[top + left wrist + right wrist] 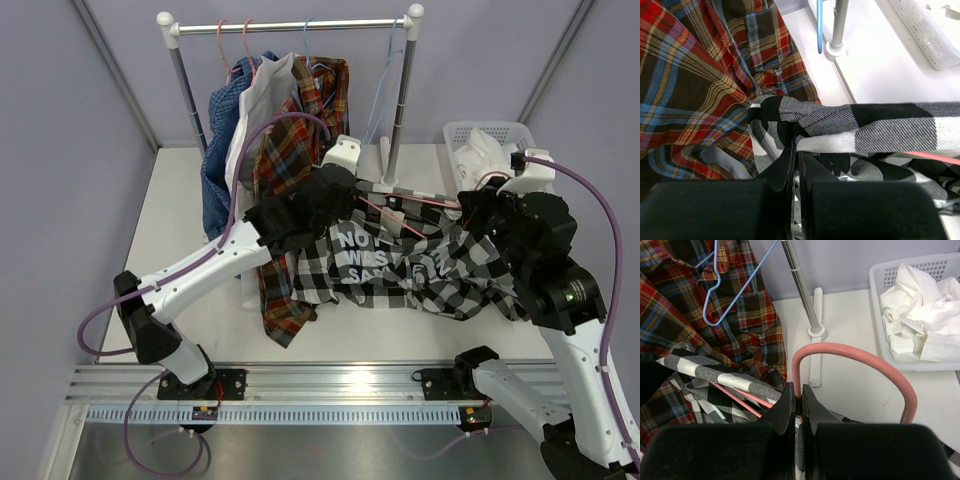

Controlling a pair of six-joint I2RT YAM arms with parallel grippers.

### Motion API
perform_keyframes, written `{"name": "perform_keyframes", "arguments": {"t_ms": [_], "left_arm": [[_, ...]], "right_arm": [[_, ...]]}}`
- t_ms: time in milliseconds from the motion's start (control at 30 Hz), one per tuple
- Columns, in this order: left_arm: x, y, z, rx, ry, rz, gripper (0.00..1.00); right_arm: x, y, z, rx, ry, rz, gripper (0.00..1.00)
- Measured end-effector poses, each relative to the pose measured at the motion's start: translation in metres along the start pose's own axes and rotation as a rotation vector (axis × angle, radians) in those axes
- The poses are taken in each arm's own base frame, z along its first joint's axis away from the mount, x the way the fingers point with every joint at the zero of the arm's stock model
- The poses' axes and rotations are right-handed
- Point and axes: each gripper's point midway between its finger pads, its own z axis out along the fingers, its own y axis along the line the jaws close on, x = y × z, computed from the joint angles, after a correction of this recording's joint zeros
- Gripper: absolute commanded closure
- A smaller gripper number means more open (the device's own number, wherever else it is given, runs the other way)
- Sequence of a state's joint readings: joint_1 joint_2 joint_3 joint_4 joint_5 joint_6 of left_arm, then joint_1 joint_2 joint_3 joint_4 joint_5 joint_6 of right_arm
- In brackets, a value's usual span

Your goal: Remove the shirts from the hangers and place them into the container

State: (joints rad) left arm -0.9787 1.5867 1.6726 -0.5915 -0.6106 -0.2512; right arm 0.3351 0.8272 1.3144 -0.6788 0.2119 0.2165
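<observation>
The black-and-white checked shirt (420,265) hangs stretched between my two arms above the table. My left gripper (796,150) is shut on a fold of the checked shirt (880,125). My right gripper (799,392) is shut on the hook of the pink hanger (855,355), whose arms run into the checked cloth (715,375). On the rack hang the red-orange plaid shirt (300,130), a white shirt (262,95) and the blue checked shirt (222,140). The white container (490,135) at the far right holds a crumpled white shirt (920,325).
The clothes rail (290,25) stands at the back on two posts; its right post (400,95) and foot (816,347) are close to my right gripper. An empty light blue hanger (722,295) dangles to the right of the plaid shirt. Purple walls enclose the table.
</observation>
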Motion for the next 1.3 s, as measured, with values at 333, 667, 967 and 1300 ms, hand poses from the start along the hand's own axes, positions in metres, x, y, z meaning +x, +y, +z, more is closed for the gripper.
{"name": "perform_keyframes", "arguments": {"t_ms": [333, 667, 967, 1300], "left_arm": [[0.021, -0.008, -0.004, 0.113, 0.046, -0.005, 1.00], [-0.013, 0.009, -0.026, 0.112, -0.039, 0.004, 1.00], [-0.014, 0.013, -0.025, 0.101, -0.040, 0.013, 1.00], [0.014, 0.004, -0.017, 0.151, 0.030, -0.013, 1.00]], "right_arm": [[-0.003, 0.010, -0.020, -0.089, -0.016, -0.018, 1.00], [0.012, 0.018, -0.030, -0.166, 0.015, -0.051, 1.00], [0.005, 0.019, -0.049, -0.194, -0.035, -0.028, 1.00], [0.000, 0.019, -0.056, -0.196, -0.058, -0.007, 1.00]]}}
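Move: The checked shirt is pinched shut in the left hand, and the middle of its pink hanger lies about 10 cm right of that hand and 4 cm back, at its height. The tartan shirt hangs some 9 cm to the left hand's left, 6 cm ahead. The right hand holds the hook; the hanger's middle is roughly 10 cm to its left, 2 cm ahead, 4 cm below. The container sits about 32 cm ahead, 22 cm right and 33 cm below it. Back towards the base goes the right hand, about 5 cm, rising slightly near the end and turning some 10 degrees counter-clockwise, keeping its pinch on the pink hook. Meanwhile the left hand keeps its grip on the checked cloth and bobs it nearly in place: down about 2 cm while easing back, up 4 cm, then down again, to work the cloth off the hanger. ##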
